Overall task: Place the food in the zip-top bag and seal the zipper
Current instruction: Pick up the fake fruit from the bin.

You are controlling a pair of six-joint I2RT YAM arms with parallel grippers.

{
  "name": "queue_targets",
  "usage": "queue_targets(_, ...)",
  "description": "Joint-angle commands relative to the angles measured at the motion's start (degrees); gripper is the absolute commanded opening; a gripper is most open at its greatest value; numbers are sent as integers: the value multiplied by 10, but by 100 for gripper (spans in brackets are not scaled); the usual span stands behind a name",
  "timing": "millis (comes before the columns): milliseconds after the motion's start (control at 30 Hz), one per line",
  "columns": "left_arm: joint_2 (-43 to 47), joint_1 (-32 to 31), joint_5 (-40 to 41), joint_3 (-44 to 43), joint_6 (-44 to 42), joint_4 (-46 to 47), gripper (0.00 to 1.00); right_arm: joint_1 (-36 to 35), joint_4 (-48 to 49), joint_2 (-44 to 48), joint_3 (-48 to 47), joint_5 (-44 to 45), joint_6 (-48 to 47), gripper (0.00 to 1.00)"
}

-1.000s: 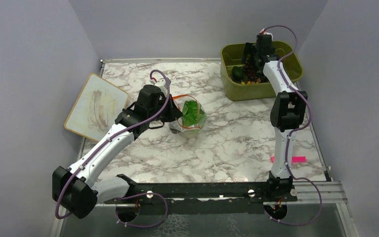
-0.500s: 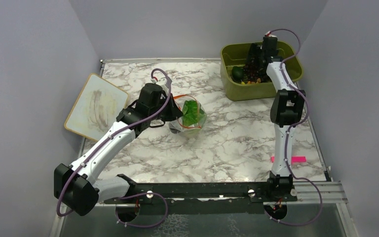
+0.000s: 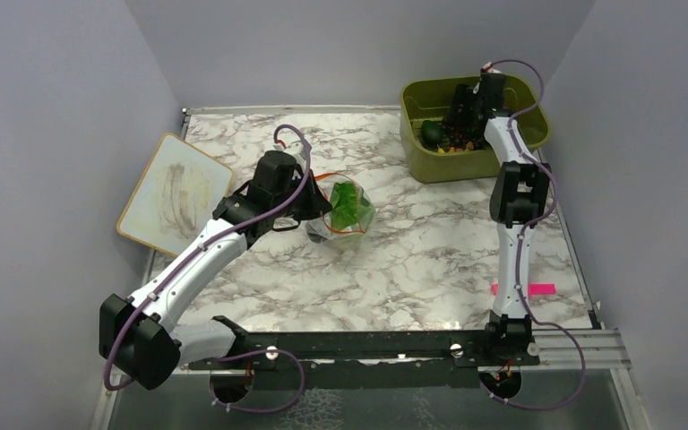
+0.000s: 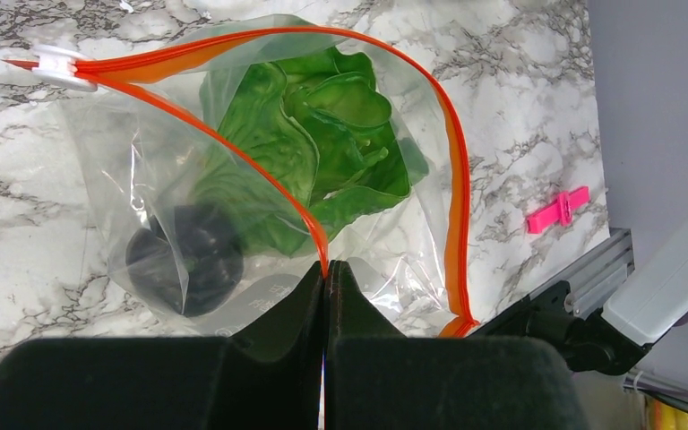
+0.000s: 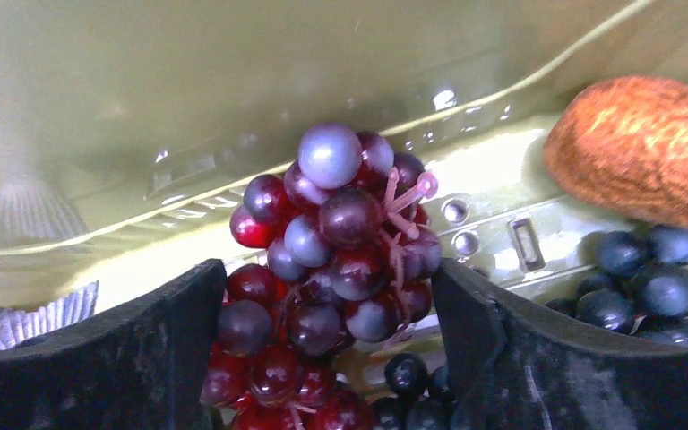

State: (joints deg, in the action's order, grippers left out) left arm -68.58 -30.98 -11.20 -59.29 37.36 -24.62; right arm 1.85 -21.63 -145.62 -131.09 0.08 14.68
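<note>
The clear zip-top bag (image 3: pixel 340 213) (image 4: pixel 134 161) lies mid-table with its mouth open. Inside it are the green lettuce (image 4: pixel 322 134) and a dark round piece (image 4: pixel 188 264). My left gripper (image 4: pixel 325 269) (image 3: pixel 315 210) is shut on the near side of the orange-red zipper (image 4: pixel 452 179). My right gripper (image 5: pixel 327 269) (image 3: pixel 460 121) reaches down into the olive bin (image 3: pixel 439 166). It stands open, and its fingers straddle the purple grapes (image 5: pixel 340 233); the left finger touches them. An orange-brown piece (image 5: pixel 636 148) and dark blue berries (image 5: pixel 654 278) lie beside them.
A dark green piece (image 3: pixel 430 133) lies in the bin's left part, and a grey ribbed piece (image 5: pixel 31 313) lies by my right gripper's left finger. A whiteboard (image 3: pixel 175 188) leans at the table's left edge. A pink clip (image 3: pixel 522 289) (image 4: pixel 558 209) lies near the right arm's base.
My right gripper has moved further back and down into the bin, and its jaws have narrowed a little around the grapes. The left gripper and the bag have stayed put.
</note>
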Motion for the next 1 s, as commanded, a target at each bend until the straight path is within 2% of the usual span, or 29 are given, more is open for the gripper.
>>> queue_targets(0,13,1,13,-6,12,-2,0,8,57,-16,8,-41,2,78)
queue_targets(67,23,0,15,1,15,-4,0,9,68,-19,12,-47,13,64)
queue_targets(100,29,1,19,6,19,-4,0,9,77,-21,15,-54,17,60)
queue_targets(300,62,1,40,31,27,-3,0,9,99,-31,11,-81,35,60)
queue_targets(667,105,1,64,52,26,8,0,9,181,-6,63,-94,-4,21)
queue_targets(967,134,1,66,59,14,40,0,9,269,112,185,-140,-32,9)
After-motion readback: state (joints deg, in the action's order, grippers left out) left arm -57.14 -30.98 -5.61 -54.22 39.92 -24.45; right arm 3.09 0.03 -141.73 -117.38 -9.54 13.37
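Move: The red grapes lie between my right hand's open fingers, their middle about 2 cm ahead and 2 cm below. The brown potato is about 13 cm to the right and 2 cm ahead. The black grapes lie roughly 9 cm right and 3 cm back, the green fruit about 8 cm left and 5 cm back, all some 4 cm lower. From my left hand the red grapes lie some 38 cm ahead, 38 cm right and 17 cm down. I ease my right hand about 2.5 cm forward along the bin floor while its fingers close from nearly wide open and pinch the red grapes, tipping up some 10 degrees; then I draw back and up about a centimetre, keeping the pinch. My left hand, still pinching the bag's orange edge, drifts about 4 cm left, up and back. ##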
